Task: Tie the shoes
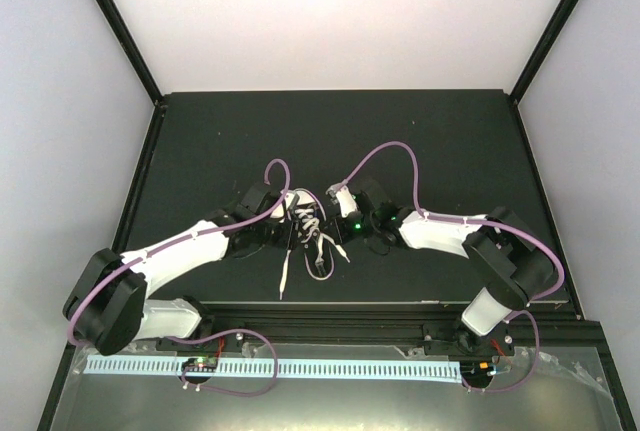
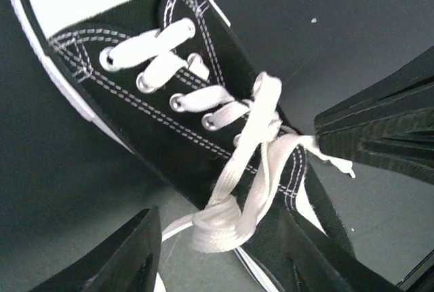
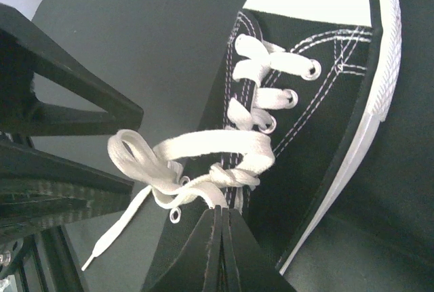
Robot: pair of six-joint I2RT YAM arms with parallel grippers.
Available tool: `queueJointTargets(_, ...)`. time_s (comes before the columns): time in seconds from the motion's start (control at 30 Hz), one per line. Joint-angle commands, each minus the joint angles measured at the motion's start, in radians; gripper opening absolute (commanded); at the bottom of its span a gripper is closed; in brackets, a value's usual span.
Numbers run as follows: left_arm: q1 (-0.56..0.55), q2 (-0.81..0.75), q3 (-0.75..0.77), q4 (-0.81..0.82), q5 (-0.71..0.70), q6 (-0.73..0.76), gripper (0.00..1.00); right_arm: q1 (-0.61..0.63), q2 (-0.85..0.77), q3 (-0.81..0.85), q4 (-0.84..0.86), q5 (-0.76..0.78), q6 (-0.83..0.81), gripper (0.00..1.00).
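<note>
The small black shoe [image 1: 305, 213] with a white toe cap lies between both grippers at mid-table. Its white laces [image 1: 318, 249] spill toward the near edge. In the left wrist view the shoe [image 2: 129, 119] runs diagonally, and a loose knot [image 2: 220, 227] sits between the spread fingers of my left gripper [image 2: 217, 255], which is open and not touching it. My right gripper [image 3: 222, 214] is shut, its tips pinching a lace strand [image 3: 203, 197] just below the knot on the shoe [image 3: 319, 143]. A lace loop [image 3: 129, 150] reaches toward the left gripper's fingers [image 3: 68, 95].
The black table mat [image 1: 400, 141] is bounded by white walls at the back and sides. A metal rail [image 1: 330, 311] runs along the near edge by the arm bases. Purple cables [image 1: 395, 151] arch over both arms. One lace end [image 1: 284, 281] trails toward the rail.
</note>
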Motion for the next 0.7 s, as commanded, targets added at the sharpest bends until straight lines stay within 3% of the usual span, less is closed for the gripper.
queueJointTargets(0.0,0.005,-0.015,-0.013,0.004,0.015,-0.028,0.46,0.001,0.011,0.039,0.013,-0.002,-0.017,0.02)
queueJointTargets(0.43,0.006,0.035,0.027,0.028,-0.002,-0.004,0.40,0.002,0.013,0.034,0.021,-0.006,-0.015,0.02)
queueJointTargets(0.67,0.006,0.029,0.022,0.066,-0.003,0.033,0.06,0.002,0.004,0.026,0.020,0.008,-0.010,0.02)
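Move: The left fingers stand half open around the loose end of the lace loop, which lies practically at the left hand point, at most 1 cm below it. The knot over the shoe's tongue is about 5 cm to the right and 2 cm ahead, a centimetre lower; the toe cap is some 9 cm ahead, 3 cm right and 4 cm lower. From the right hand, shut on the lace beside the knot, that loop end is about 5 cm left, level fore and aft and in height. The left fingers close on the lace loop's end and come to pinch it between their tips. The hand stays almost in place above the shoe's left edge, sinking about 1 cm in two small steps, with most of the closing coming at the end of the second. The right hand keeps its shut grip on the lace and eases up a little, under 1 cm, before holding still. ##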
